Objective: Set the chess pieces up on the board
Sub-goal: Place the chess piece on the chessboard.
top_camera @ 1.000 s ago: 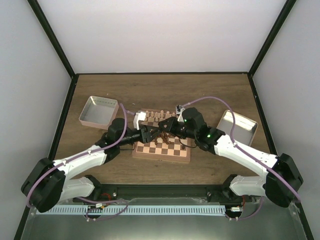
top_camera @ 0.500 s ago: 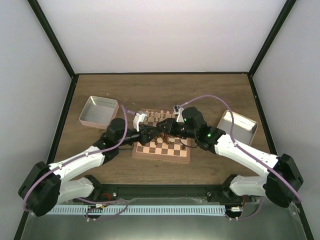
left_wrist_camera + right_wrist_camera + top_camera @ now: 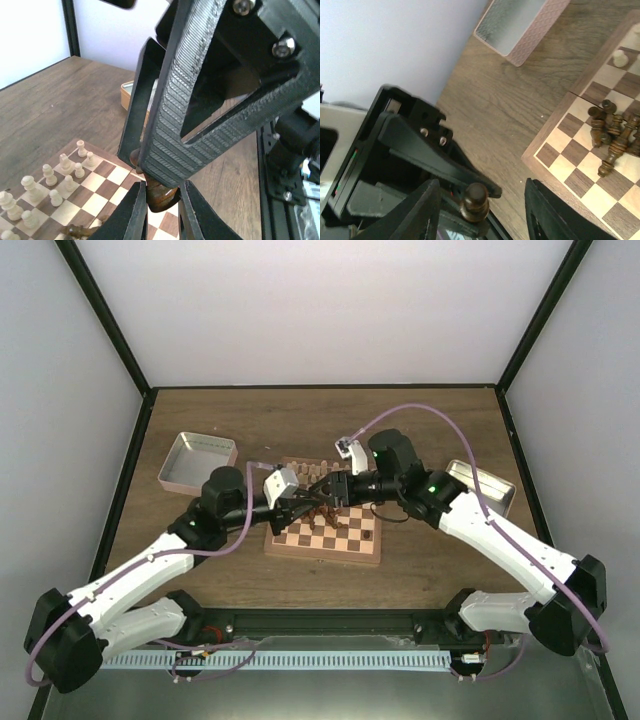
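Note:
Above the board's (image 3: 345, 545) far half my two grippers meet tip to tip. My left gripper (image 3: 162, 200) is shut on a dark brown chess piece (image 3: 161, 196), pinching its base. In the right wrist view the same dark piece (image 3: 475, 200) stands between the fingers of my right gripper (image 3: 482, 212), which is open, both fingers clear of it. Cream pieces (image 3: 50, 185) stand in rows at one end of the board. A cluster of dark pieces (image 3: 615, 135) lies jumbled on the squares. One dark piece (image 3: 80, 231) lies on its side.
A shallow pinkish tray (image 3: 197, 462) sits left of the board and a metal tray (image 3: 480, 495) to its right. Black frame posts and pale walls close in the wooden table (image 3: 320, 420).
The left gripper has closed on the dark piece and the right gripper has opened off it. Both wrists have risen a little above the board.

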Motion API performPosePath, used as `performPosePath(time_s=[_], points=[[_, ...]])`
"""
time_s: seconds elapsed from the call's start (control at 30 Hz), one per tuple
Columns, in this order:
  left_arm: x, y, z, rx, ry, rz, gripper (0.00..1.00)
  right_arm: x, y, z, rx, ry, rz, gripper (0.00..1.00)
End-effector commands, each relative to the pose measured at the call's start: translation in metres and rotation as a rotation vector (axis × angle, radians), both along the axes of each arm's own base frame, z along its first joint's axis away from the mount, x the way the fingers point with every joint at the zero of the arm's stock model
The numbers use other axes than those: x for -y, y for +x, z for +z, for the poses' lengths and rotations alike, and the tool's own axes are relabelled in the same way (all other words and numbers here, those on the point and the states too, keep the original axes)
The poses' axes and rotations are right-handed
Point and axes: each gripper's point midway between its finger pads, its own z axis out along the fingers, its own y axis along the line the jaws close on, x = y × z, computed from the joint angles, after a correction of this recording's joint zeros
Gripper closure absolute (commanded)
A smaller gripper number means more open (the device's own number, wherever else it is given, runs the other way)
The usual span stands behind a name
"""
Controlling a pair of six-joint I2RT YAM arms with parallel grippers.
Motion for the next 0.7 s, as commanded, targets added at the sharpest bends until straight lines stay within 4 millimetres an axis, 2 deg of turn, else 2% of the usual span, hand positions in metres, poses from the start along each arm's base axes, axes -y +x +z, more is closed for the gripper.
performPosePath(time_s=[0.0, 0.1, 0.23, 0.67], points=[[-0.001, -0.015, 0.007, 0.134, 0.105, -0.114, 0.96, -0.002, -0.022, 0.018, 0.019, 0.007, 0.153, 0.55], [0.0, -0.024, 0.008, 0.135, 0.122, -0.172, 0.95, -0.004, -0.028, 0.022, 0.013, 0.03, 0.19, 0.63], [-0.002, -0.025, 0.006, 0.143, 0.151, -0.176, 0.96, -0.005, -0.032, 0.024, 0.009, 0.036, 0.207, 0.73], [-0.003, -0.034, -0.001, 0.144, 0.176, -0.23, 0.96, -0.003, -0.033, 0.018, 0.012, 0.018, 0.218, 0.76]])
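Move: The dark chess piece is still pinched in my left fingertips, its middle about 1 cm to the right of that hand's point. My open right fingers already straddle it, with its middle about 1 cm to the left of the right hand point and level with it. Roughly 18 cm below, the pile of dark pieces lies about 4 cm ahead of my right hand and 1 cm left; the white pieces stand some 12 cm ahead and 1 cm left. I close my right fingers from about half open to a quarter, pinching the free end of the dark piece that my left fingers keep holding. Both my hands draw back some 3 cm together towards the bases, rising slightly and then sinking again. Meanwhile the fingertips of both swing about 10 degrees backward, and my left fingers also dip about 10 degrees. ##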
